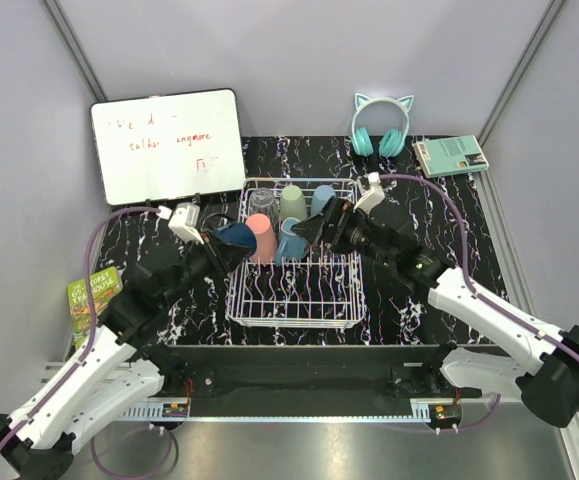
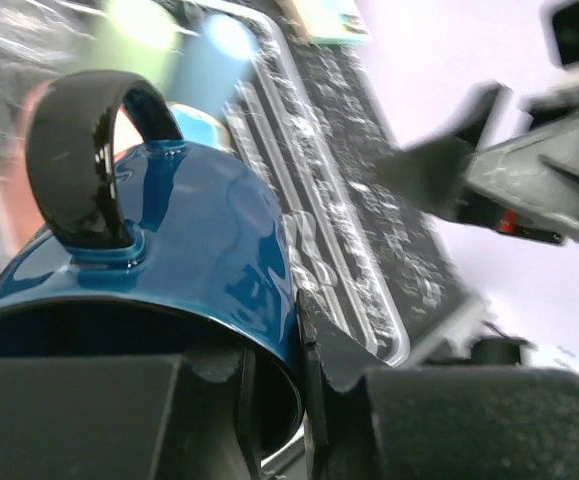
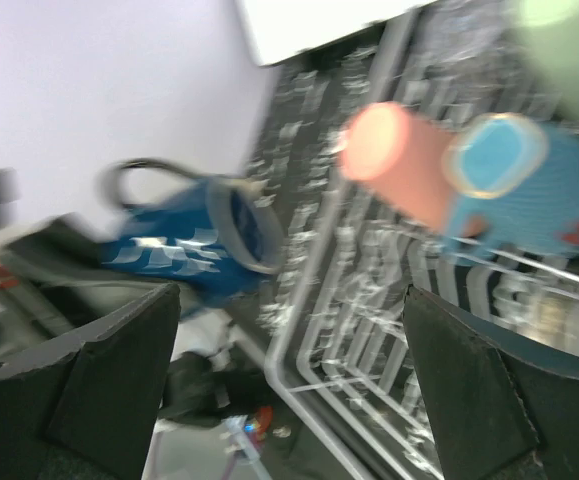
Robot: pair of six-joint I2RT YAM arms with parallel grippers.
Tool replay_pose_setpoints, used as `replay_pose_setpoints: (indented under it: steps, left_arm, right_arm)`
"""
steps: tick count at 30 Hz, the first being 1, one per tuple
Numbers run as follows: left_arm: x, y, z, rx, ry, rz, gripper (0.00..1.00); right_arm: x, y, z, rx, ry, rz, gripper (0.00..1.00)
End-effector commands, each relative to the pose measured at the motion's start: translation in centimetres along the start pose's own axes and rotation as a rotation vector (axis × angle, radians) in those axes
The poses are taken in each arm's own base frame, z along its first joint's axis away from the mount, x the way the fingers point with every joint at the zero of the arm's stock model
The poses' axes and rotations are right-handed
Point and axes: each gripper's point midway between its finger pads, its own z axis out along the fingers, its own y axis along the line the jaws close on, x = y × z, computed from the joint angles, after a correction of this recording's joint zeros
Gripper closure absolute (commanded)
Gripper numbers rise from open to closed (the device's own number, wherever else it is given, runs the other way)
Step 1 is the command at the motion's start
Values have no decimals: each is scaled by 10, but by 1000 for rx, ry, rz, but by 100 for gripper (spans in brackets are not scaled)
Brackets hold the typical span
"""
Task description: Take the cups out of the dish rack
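The white wire dish rack stands mid-table. In it are a clear glass, a sage-green tumbler, a light-blue tumbler, a salmon-pink tumbler and a teal mug. My left gripper is shut on the rim of the dark navy mug at the rack's left edge. In the left wrist view the gripper clamps the mug wall. My right gripper is open and empty over the rack. The right wrist view shows that gripper, the navy mug, the pink tumbler and the teal mug.
A whiteboard leans at the back left. Teal cat-ear headphones and a teal book lie at the back right. A green packet lies at the left table edge. Grey walls enclose the table.
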Motion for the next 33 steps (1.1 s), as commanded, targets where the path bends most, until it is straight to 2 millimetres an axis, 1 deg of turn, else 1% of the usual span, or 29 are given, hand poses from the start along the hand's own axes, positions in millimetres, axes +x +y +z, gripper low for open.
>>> replay_pose_setpoints:
  steps: [1,2,3,4,5,6,7,8,9,10,12,13,14,15,16,18,19,21,22,23,25,26,30,32,33]
  left_arm:
    - [-86,1,-26,-203,-220,156,100]
    - [-84,15,-30,-286,-187,177,100]
    - [-94,27,-33,-365,-208,197,100]
    - [-99,36,-32,-418,-193,240,100]
    - [-106,41,-39,-473,-190,248,100]
    - [-117,55,-44,-542,-204,244,100]
    - [-118,67,-38,-592,-169,242,100]
    - [-122,74,-41,-635,-151,224,100]
    - [-125,87,-40,-671,-134,198,100]
    - [-121,102,-30,-704,-85,190,100]
    - [-125,122,-25,-745,-52,156,100]
    - [-120,137,-15,-778,-6,144,100]
    - [-121,142,-11,-791,7,139,100]
    - [-126,144,-6,-790,11,128,100]
    - [-120,156,6,-809,52,114,100]
    - [-124,165,17,-811,65,83,100]
    - [-118,178,26,-831,96,54,100]
    - [-118,190,36,-834,105,15,100]
    - [-112,201,44,-851,127,-6,100]
    - [-113,208,48,-853,127,-21,100]
    - [-105,225,57,-877,163,-46,100]
    - [-105,232,58,-886,161,-55,100]
    - [-92,261,64,-925,210,-75,100]
    - [-90,271,66,-931,223,-96,100]
    - [-83,281,67,-946,243,-117,100]
  right_arm:
    - [-42,-36,-30,319,-134,-123,0]
    - [-50,-48,-35,395,-170,-144,0]
    - [-51,-56,-42,449,-164,-151,0]
    - [-52,-60,-46,481,-170,-159,0]
    - [-56,-65,-50,515,-190,-165,0]
    - [-54,-71,-54,545,-183,-167,0]
    - [-54,-74,-57,560,-187,-165,0]
    - [-53,-80,-60,586,-191,-163,0]
    - [-52,-81,-61,592,-190,-162,0]
    - [-52,-83,-62,600,-189,-164,0]
    - [-51,-85,-63,613,-185,-163,0]
    - [-51,-86,-64,620,-181,-163,0]
    - [-49,-86,-64,618,-177,-162,0]
    - [-48,-87,-64,618,-173,-158,0]
    - [-48,-86,-65,616,-173,-158,0]
    - [-45,-88,-66,615,-168,-154,0]
    - [-44,-88,-65,611,-162,-153,0]
    - [-42,-89,-65,613,-157,-149,0]
    - [-40,-89,-64,610,-147,-150,0]
    - [-41,-89,-65,610,-146,-151,0]
    - [-40,-88,-65,605,-141,-153,0]
    - [-40,-87,-65,603,-140,-158,0]
    - [-41,-91,-68,618,-140,-180,0]
    - [-40,-94,-68,631,-141,-190,0]
    - [-40,-95,-68,633,-141,-190,0]
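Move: The left hand already holds the dark blue cup and takes it to the bare counter left of the rack, about 17 cm ahead, 17 to its left and 24 below. The dish rack's middle is some 10 ahead and 13 right, 21 below; its pink cup 13 ahead, 5 right, and the clear glass 23 ahead, 5 right. From the empty right hand that counter spot lies about 35 left and 12 ahead, the floral blue cup roughly 8 ahead and 5 left, 18 below. Keeping its pinch on the dark blue cup's wall, the left hand swings forward and to the left by about 17 cm each way, away from the rack, first rising some 4 cm and then sinking to finish about 15 cm lower over the open counter, while the wrist turns counter-clockwise and tips the fingers well down. Meanwhile the right hand, still wide open and empty, draws off about 11 cm to the right and sinks a little towards the rack's right side, turning some 25 degrees clockwise, then hovers there. ##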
